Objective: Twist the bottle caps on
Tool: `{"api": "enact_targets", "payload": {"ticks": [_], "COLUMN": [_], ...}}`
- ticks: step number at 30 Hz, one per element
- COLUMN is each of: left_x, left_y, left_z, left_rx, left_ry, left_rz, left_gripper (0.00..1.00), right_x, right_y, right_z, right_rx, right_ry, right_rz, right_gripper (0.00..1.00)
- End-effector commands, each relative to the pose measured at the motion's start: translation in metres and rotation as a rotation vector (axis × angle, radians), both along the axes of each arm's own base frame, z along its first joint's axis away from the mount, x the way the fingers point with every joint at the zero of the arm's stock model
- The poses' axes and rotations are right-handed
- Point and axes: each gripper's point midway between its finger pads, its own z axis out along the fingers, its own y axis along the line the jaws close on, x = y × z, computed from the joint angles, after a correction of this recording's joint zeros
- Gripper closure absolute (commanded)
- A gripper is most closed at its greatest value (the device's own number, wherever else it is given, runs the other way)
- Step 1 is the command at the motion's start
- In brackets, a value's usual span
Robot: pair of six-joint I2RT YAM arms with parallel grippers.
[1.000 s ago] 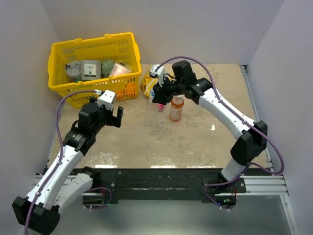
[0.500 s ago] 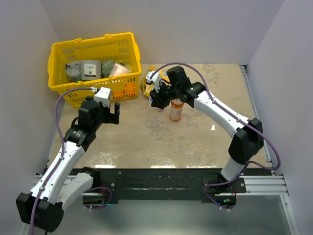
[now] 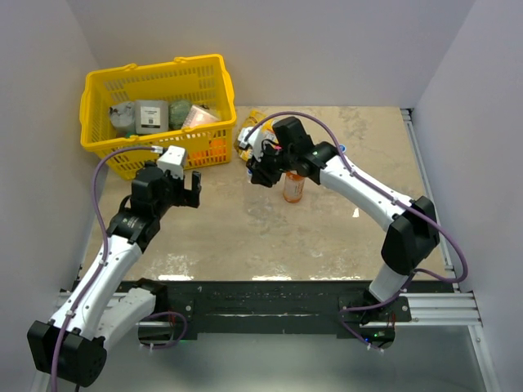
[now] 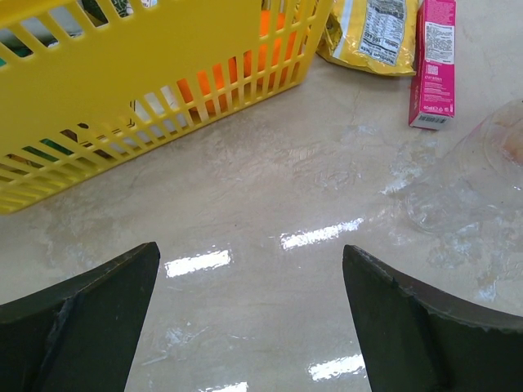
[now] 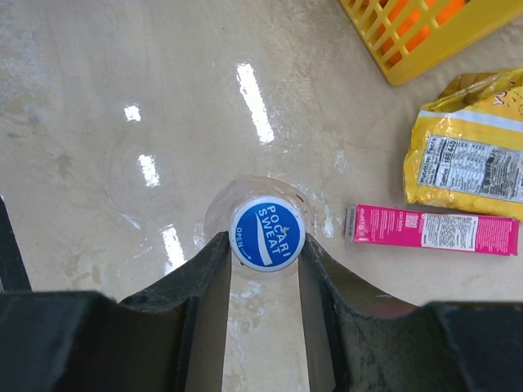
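A blue bottle cap (image 5: pixel 267 232) with white lettering is pinched between my right gripper's (image 5: pixel 265 238) fingers. It sits directly over the mouth of a clear bottle (image 5: pixel 245 186) that stands upright on the table. Whether the cap rests on the neck I cannot tell. In the top view the right gripper (image 3: pixel 260 170) hangs just left of the orange drink bottle (image 3: pixel 293 188), whose top is hidden by the arm. My left gripper (image 3: pixel 186 189) is open over bare table, fingers (image 4: pixel 98 302) wide apart. The clear bottle (image 4: pixel 482 171) shows faintly at that view's right edge.
A yellow basket (image 3: pixel 155 114) with several items stands at the back left, close to the left gripper. A yellow snack bag (image 5: pixel 470 159) and a pink packet (image 5: pixel 433 230) lie just behind the clear bottle. Walls close in the table on three sides.
The right gripper has moved down, beside the orange bottle, with the cap still in it. The left arm drew slightly left and then held still, open.
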Motion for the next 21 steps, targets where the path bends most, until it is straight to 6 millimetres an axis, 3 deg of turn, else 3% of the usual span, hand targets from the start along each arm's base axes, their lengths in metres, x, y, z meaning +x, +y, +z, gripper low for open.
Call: {"api": "enact_targets", "payload": {"ticks": [1,9,11,12,21], "left_x": [0.006,0.007,0.007,0.006,0.004], "left_y": [-0.004,-0.006,-0.006,-0.007,-0.012], "left_z": [0.007,0.002,0.004,0.003,-0.008], "left_rx": [-0.042,-0.037,-0.041,-0.044,-0.059], "left_ry": [-0.023,-0.008,-0.011,-0.008,0.02], "left_rz": [-0.002,-0.011,-0.013,-0.014,-0.034], "left_gripper": [0.0,0.0,0.0,0.0,0.0], "right_x": [0.006,0.009,0.01,0.01,0.012], "right_y": [0.004,0.005,0.005,0.006,0.005], "right_z": [0.011,0.009,0.009,0.01,0.012], "right_rx": [0.002,-0.008,-0.009,-0.009,-0.009], "right_ry": [-0.068,-0.073,-0.075,-0.077,-0.087], "right_rz": [0.006,-0.001,-0.004,-0.005,-0.019], "right_gripper": [0.61,0.51,0.33,0.01,0.01]}}
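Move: I still pinch the clear bottle by its blue cap in my right hand, with its body straight below and its middle about 9 cm under my fingers. From this hand the orange bottle stands some 11 cm to the right and 3 cm farther out. The pink box lies 13 cm ahead and 5 cm right, with the yellow packet about 20 cm straight ahead. From my empty left hand the clear bottle is roughly 17 cm right and 3 cm ahead, its middle about 9 cm lower. I let go of the blue cap: my right hand stays over the clear bottle's spot, sinking barely half a centimetre with hardly any turn, while its fingers part slightly at first and then spring wide open, ending their hold. ##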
